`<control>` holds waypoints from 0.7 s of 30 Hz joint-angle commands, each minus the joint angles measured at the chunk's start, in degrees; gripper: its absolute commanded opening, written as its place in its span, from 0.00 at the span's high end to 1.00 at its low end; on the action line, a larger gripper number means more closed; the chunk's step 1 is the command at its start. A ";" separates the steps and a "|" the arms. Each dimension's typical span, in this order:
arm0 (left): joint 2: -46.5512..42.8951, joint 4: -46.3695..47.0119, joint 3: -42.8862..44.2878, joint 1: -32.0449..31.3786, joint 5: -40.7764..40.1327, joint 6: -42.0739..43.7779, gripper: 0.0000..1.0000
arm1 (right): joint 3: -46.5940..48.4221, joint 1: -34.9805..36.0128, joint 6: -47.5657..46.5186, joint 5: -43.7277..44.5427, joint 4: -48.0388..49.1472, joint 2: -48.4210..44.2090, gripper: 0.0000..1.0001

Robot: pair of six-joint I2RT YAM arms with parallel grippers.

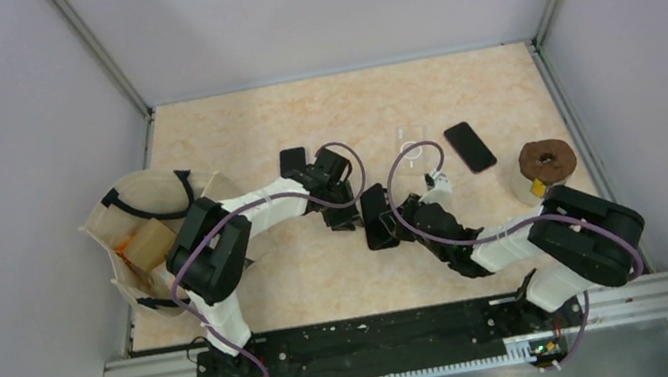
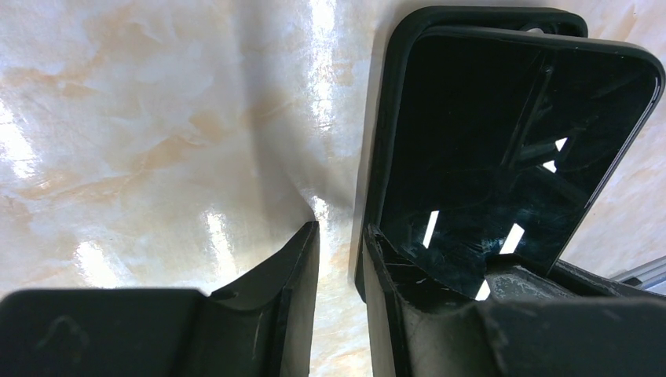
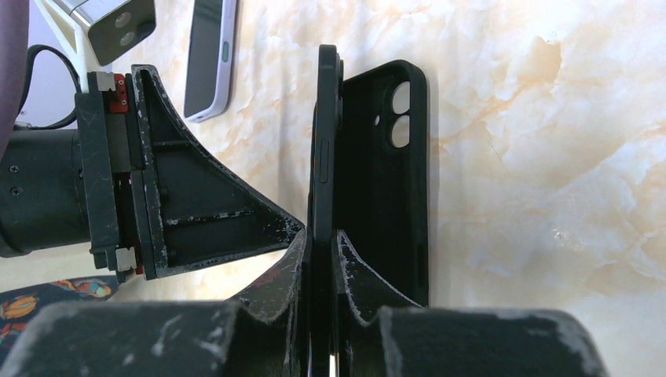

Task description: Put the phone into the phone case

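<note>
My right gripper (image 3: 322, 243) is shut on the black phone (image 3: 324, 141), holding it on edge. The phone's lower long side leans into the black phone case (image 3: 385, 173), which lies open side up on the table with its camera holes showing. In the left wrist view the glossy phone screen (image 2: 510, 141) tilts up out of the case rim (image 2: 487, 16). My left gripper (image 2: 342, 251) is open, with only table between its fingers. Its right finger (image 2: 393, 298) rests against the left long side of phone and case. From above, both grippers meet at the case (image 1: 377, 217).
A second dark phone (image 1: 470, 147) lies at the back right, near a brown ring (image 1: 547, 162) on a stand. A phone with a pale lilac edge (image 3: 210, 55) lies behind the left gripper. A cloth bag (image 1: 151, 238) sits at the left wall.
</note>
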 commanded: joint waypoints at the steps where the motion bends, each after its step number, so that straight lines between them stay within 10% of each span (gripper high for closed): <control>1: -0.14 1.02 0.82 -0.44 0.78 -0.39 0.67 | 0.78 2.61 -1.11 1.19 -3.25 3.80 1.00; 8: -0.61 1.02 0.83 -0.51 0.76 -0.42 0.67 | 2.31 2.61 0.69 -0.05 -13.61 3.46 1.00; 21: -0.15 1.69 1.42 -0.44 1.22 -0.66 0.68 | 21.29 2.03 -4.13 -3.31 -46.20 0.50 0.65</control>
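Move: Pinched by its raised right long edge in the right hand, the phone leans into the black case, whose middle lies about 3 cm ahead, 3 cm left and 4 cm below that hand. The clear case with the white ring lies some 19 cm ahead and 7 cm right of that hand; the other black phone is roughly 17 cm ahead and 21 cm right. From the left hand, the black case's middle is about 2 cm ahead, 6 cm right and 2 cm lower. Letting go of the phone's raised edge, the right fingers open from nearly shut to about a third. The hand sinks some 1.5 cm towards the case while easing about 1 cm left and 1 cm back, rolling its left side down some 15 degrees and tipping its fingers further down. The left hand stays put, its finger still against the case's left wall. ##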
